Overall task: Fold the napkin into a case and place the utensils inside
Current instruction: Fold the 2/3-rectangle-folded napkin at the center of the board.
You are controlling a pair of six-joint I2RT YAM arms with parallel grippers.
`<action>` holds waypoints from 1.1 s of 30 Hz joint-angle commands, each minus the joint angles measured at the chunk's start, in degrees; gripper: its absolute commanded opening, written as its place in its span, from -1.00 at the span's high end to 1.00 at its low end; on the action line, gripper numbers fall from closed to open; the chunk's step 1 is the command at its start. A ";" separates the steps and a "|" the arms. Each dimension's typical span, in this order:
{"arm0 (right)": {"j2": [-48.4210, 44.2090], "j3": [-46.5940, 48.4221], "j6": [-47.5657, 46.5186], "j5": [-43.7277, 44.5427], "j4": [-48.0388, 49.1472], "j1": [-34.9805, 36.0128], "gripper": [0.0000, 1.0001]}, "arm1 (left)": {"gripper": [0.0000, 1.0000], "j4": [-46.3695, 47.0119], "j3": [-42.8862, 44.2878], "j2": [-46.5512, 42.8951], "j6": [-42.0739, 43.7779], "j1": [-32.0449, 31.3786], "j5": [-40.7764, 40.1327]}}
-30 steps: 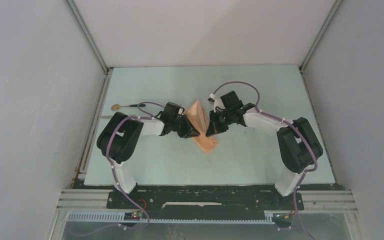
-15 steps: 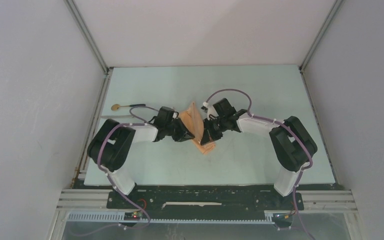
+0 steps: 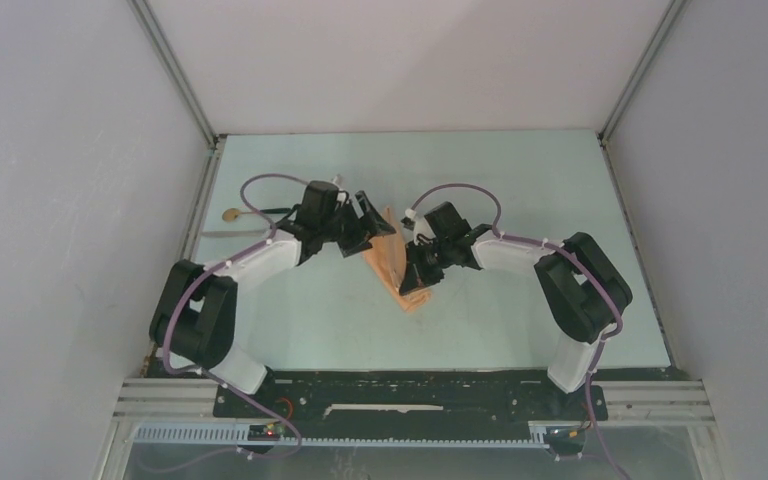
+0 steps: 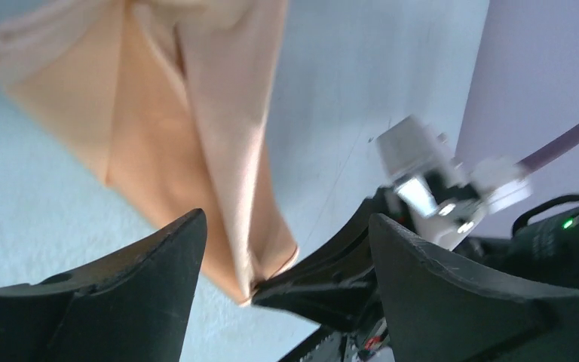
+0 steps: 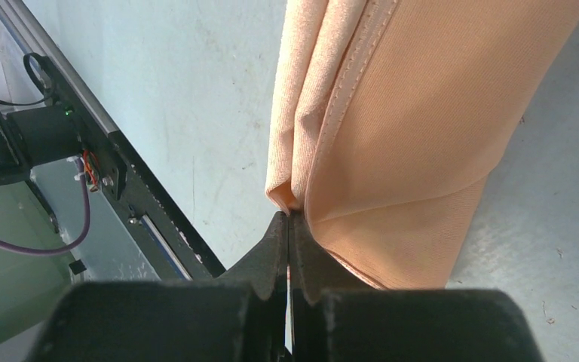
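Observation:
The peach napkin point(image 3: 392, 262) lies folded into a narrow wedge at the table's middle, its layered edges showing in the right wrist view point(image 5: 407, 128). My right gripper point(image 3: 412, 282) is shut on the napkin's near edge point(image 5: 288, 219). In the left wrist view its black fingers point(image 4: 324, 279) pinch the cloth's corner. My left gripper point(image 3: 372, 215) hangs open just left of the napkin's far end, nothing between its fingertips point(image 4: 284, 226); the napkin point(image 4: 188, 128) is beyond them. A spoon point(image 3: 230, 213) with a gold bowl and dark handle lies at far left, partly behind the left arm.
The left arm point(image 3: 260, 260) stretches from its base toward the middle of the table, over the spoon's handle. The right arm point(image 3: 520, 250) reaches in from the right. Metal frame rails run along the table's left edge point(image 3: 185, 260) and the near edge point(image 5: 113, 158).
My left gripper has opened, let go of the napkin and drawn back toward the far left. The right gripper keeps its grip, and the napkin now lies lower and narrower.

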 commanded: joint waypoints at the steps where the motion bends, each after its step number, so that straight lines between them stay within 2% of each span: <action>1: -0.41 -0.28 0.88 -0.54 2.14 0.71 1.00 | -0.68 -8.15 9.71 6.76 4.57 -2.01 -6.76; 7: -0.64 -0.49 0.71 0.16 1.85 0.63 1.00 | -0.40 -18.17 21.17 16.50 6.87 -4.29 -10.36; 12: -0.83 -0.86 0.72 -0.09 2.32 0.67 1.00 | -0.33 -18.40 20.87 16.39 7.89 -4.60 -14.17; 16: -0.85 -1.49 1.19 -0.32 3.19 0.67 1.00 | -0.34 -16.18 21.57 18.83 6.81 -4.65 -10.91; 19: -1.33 -1.78 1.16 0.21 2.92 0.91 1.00 | -0.22 -14.33 21.53 20.27 6.16 -4.61 -9.47; 23: -1.81 -2.00 0.49 2.21 1.65 2.10 1.00 | 0.26 -10.55 18.16 18.31 5.11 -3.82 -8.43; 28: -1.72 -2.44 0.60 2.37 1.63 3.12 1.00 | 0.46 -3.13 10.78 14.47 2.67 -2.12 -6.42; 33: -2.27 -3.22 1.44 3.31 1.47 3.13 1.00 | 0.50 6.31 2.35 10.20 0.49 -0.73 -4.62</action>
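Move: Just below the open left gripper lies the partly folded napkin, a long strip whose middle is some 3 cm ahead, 3 cm to the right and 9 cm down. The spoon lies about 23 cm left and 13 cm ahead of this hand, with the grey utensil roughly 27 cm left and 8 cm ahead. From the closed right fingertips, already at the napkin's near end, its middle is about 9 cm ahead, 1 cm left and 2 cm lower. Swinging over the napkin, the left hand reaches some 4 cm forward and a little right, then sinks about 8 cm below its start, rolling its left side up and tipping down slightly. It closes on a fold of cloth while drawing back and left. The right hand's closed tips keep holding the near end, first staying in place, then easing about 2 cm back and down. ##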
